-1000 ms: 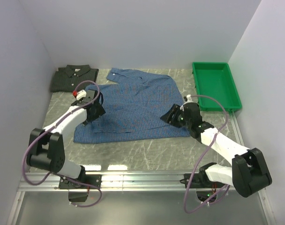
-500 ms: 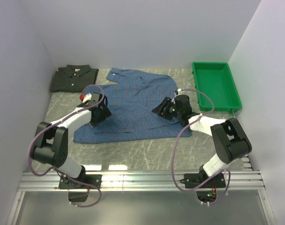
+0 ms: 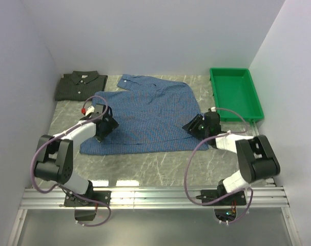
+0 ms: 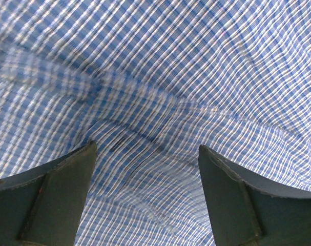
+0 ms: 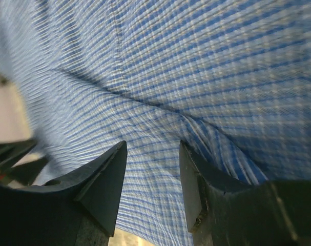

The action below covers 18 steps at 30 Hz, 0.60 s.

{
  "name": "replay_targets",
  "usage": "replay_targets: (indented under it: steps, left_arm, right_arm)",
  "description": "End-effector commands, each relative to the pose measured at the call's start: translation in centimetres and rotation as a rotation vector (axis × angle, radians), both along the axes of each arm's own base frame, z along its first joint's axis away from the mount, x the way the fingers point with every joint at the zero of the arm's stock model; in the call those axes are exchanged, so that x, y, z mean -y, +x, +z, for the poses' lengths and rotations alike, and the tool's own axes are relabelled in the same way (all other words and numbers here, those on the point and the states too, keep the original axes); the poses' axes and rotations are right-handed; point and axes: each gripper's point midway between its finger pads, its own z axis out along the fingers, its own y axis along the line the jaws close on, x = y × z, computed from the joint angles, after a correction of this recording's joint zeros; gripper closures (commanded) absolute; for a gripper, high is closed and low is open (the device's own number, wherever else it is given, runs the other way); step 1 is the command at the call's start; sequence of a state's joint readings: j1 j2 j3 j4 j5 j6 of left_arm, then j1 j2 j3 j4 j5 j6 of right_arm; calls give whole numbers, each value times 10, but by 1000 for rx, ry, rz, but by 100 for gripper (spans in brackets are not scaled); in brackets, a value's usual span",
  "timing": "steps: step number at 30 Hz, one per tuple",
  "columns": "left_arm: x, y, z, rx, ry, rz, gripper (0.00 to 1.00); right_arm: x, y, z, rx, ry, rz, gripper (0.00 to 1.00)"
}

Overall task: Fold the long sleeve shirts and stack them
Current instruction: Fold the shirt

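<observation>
The blue check shirt point(image 3: 145, 113) lies spread flat mid-table, collar toward the back wall. The dark green-grey shirt point(image 3: 81, 84) sits folded at the back left corner. My left gripper point(image 3: 105, 126) hovers low over the blue shirt's left side. Seen from the left wrist, it point(image 4: 147, 151) stands wide open, with only rumpled blue cloth point(image 4: 160, 77) beneath. My right gripper point(image 3: 194, 126) is at the shirt's right edge. In the right wrist view it point(image 5: 152, 148) is partly open, a ridge of blue cloth point(image 5: 196, 66) showing in the gap. Neither gripper pinches anything.
A green plastic tray point(image 3: 253, 102) stands at the back right, close behind my right arm. Side walls hem the marbled table point(image 3: 160, 166) on the left and right. A metal rail point(image 3: 155, 197) runs along the near edge.
My right gripper has slid from over the shirt's body out to its right edge, its jaws narrowing a little. The left gripper has shifted slightly rightward over the left side.
</observation>
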<state>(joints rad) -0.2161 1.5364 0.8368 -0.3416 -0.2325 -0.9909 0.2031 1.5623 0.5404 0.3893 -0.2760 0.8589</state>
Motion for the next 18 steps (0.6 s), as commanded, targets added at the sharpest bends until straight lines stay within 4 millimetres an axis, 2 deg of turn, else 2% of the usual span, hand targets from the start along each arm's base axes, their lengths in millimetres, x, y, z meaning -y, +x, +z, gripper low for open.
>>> replay_targets:
  steps: [1, 2, 3, 4, 5, 6, 8, 10, 11, 12, 13, 14, 15, 17, 18]
  left_arm:
    - [-7, -11, 25, 19, 17, 10, 12]
    - [-8, -12, 33, 29, 28, 4, 11]
    - [-7, -13, 45, 55, 45, -16, 10]
    - [-11, -16, 51, 51, 71, -15, 9]
    - [-11, -17, 55, 54, 83, -24, 9]
    - [-9, -19, 60, 65, 95, -47, 9]
    - [-8, -22, 60, 61, 112, -65, 8]
    - [-6, -23, 52, 37, 117, -85, 8]
    - [-5, -23, 48, 27, 115, -91, 8]
    - [-4, -24, 40, 5, 112, -94, 8]
    - [0, -23, 36, -1, 96, -101, 9]
    - [1, -24, 31, -13, 90, -103, 9]
    - [2, -26, 21, -45, 92, -102, 9]
    - [2, -28, 11, -77, 95, -103, 10]
    - [0, -31, 2, -105, 103, -102, 10]
  right_arm:
    - [21, -1, 18, 9, -206, -27, 47]
    - [18, 3, 32, 46, -242, -1, 48]
    - [21, -2, 37, 39, -295, 0, 48]
    - [4, -8, 43, 54, -325, 56, 48]
    - [-3, -4, 58, 92, -364, 80, 48]
    - [-10, -12, 57, 74, -403, 117, 48]
    - [-30, -19, 64, 97, -474, 175, 48]
    - [-39, -19, 65, 75, -526, 197, 48]
    - [-55, -19, 72, 93, -527, 231, 48]
    - [-57, -23, 60, 49, -559, 254, 48]
    - [-62, -25, 56, 34, -577, 271, 48]
    - [-75, -26, 59, 36, -574, 303, 48]
    - [-76, -34, 41, -30, -614, 342, 48]
    - [-83, -42, 30, -66, -646, 385, 47]
    - [-87, -52, 18, -99, -668, 420, 47]
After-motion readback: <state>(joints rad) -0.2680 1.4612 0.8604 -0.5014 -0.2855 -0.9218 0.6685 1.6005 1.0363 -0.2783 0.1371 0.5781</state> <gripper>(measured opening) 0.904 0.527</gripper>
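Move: The blue shirt lies almost directly beneath both hands. Its middle is some 19 cm to the right hand's left and about 3 cm ahead, roughly 3 cm below; from the left hand it is about 15 cm to the right and 3 cm ahead. The loose sleeve lies about 20 cm ahead and 18 cm left of the right hand, the green tray some 15 cm ahead and 21 cm right of it. From the left hand, the dark folded shirt is about 20 cm ahead and 12 cm left. Across the blue shirt, from its right side towards its middle, the right hand travels some 10 cm left and slightly back, arching up about 8 cm before dipping again; it rolls some 30 degrees, left side down, while turning counter-clockwise, fingers half open. Over the shirt's left part the wide-open left hand hops up about 5 cm, sinks most of the way back and ends nearer the near hem. ##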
